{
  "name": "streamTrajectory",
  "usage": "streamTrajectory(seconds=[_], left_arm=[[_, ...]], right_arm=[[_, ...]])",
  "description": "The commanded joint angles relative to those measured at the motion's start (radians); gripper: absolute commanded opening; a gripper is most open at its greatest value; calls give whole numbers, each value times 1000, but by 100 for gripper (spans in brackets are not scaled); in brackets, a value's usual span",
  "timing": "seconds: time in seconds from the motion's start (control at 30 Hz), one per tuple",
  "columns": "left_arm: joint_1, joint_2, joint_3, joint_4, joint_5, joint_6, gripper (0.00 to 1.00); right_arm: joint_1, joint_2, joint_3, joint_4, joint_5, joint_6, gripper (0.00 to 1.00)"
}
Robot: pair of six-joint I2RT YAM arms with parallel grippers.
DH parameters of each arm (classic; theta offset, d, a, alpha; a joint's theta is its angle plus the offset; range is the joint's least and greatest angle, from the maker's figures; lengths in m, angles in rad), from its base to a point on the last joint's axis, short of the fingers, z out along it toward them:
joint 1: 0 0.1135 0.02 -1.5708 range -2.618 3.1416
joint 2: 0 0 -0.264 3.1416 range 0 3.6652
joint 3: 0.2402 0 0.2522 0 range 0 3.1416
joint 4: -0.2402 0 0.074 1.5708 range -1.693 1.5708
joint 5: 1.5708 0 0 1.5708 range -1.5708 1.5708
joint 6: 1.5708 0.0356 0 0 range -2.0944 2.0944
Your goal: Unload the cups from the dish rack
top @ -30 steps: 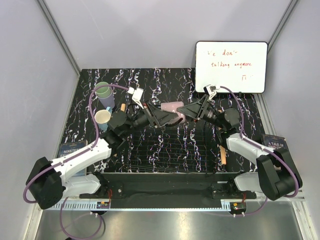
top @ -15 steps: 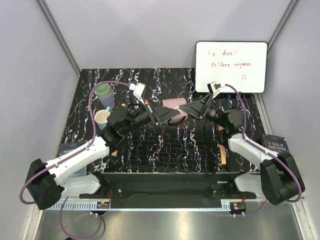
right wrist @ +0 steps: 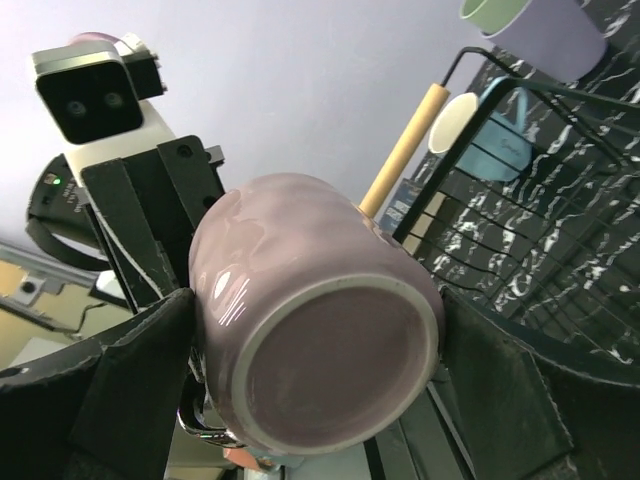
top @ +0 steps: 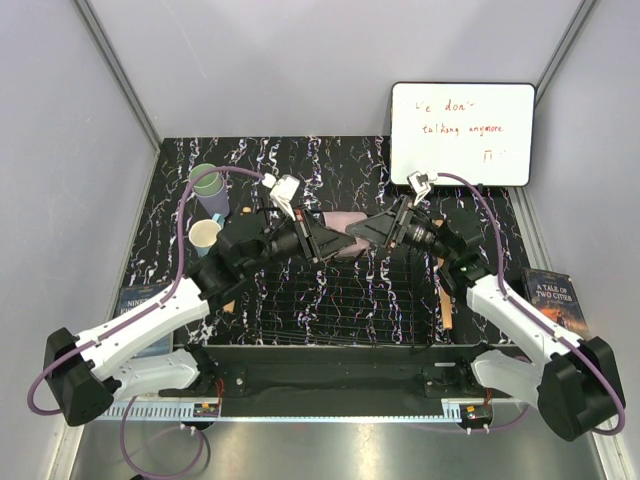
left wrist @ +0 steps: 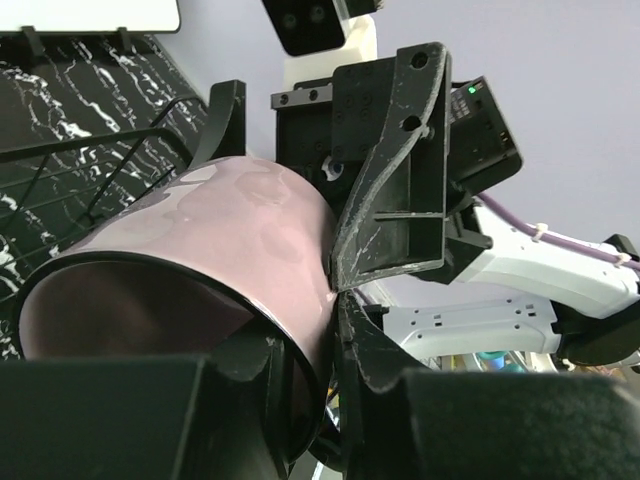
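A mauve-brown cup (top: 345, 220) lies on its side in the air above the far edge of the black wire dish rack (top: 340, 300). My left gripper (top: 325, 238) is shut on its rim (left wrist: 200, 240), one finger inside the mouth and one outside. My right gripper (top: 366, 228) stands open, its fingers wide on either side of the cup's base (right wrist: 320, 350). Left of the rack, a pale green cup (top: 207, 180) sits nested in a lavender cup (top: 215, 204), and a light blue mug (top: 205, 237) stands near them.
A whiteboard (top: 462, 133) leans at the back right. One book (top: 143, 298) lies left of the rack and another book (top: 552, 290) right of it. The rack's wooden bars (right wrist: 405, 150) run along its sides.
My left gripper has shut on the cup's rim. The right gripper's jaws have widened off the cup's base. Both wrists and the cup have shifted slightly.
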Motion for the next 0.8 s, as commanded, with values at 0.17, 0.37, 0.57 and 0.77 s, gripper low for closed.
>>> streamTrajectory(seconds=[0.17, 0.37, 0.57, 0.77], left_arm=[[36, -81, 60, -116, -288, 169, 0], [41, -95, 130, -200, -345, 220, 0], [79, -35, 310, -420, -487, 333, 0], [202, 11, 469, -644, -674, 421, 0]], right_arm=[[-17, -128, 128, -339, 185, -257, 100], [-17, -198, 191, -482, 260, -337, 100], [-17, -223, 187, -539, 283, -367, 100], [-17, -246, 159, -567, 303, -383, 100]])
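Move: Out to the left stand the stacked cups where the unloaded ones have been gathered, about 34 cm left of the left hand, 27 cm ahead and 26 cm below. The light-blue mug is some 34 cm left and 20 cm ahead, 28 cm below; the rack's left wooden rod is about 24 cm left and 12 cm ahead, 20 cm below. From the right hand, the pink cup's middle is about 4 cm left, level with it in reach and height. Carrying the pink cup by its rim, still pinched, the left hand draws it out from between the right hand's wide-open fingers and swings it about 11 cm left and 8 cm forward towards the stacked cups, dipping 3 cm before rising above its start and turning some 30 degrees counter-clockwise. The right hand backs off about 5 cm to the right and slightly up, turning clockwise, fingers staying open. ##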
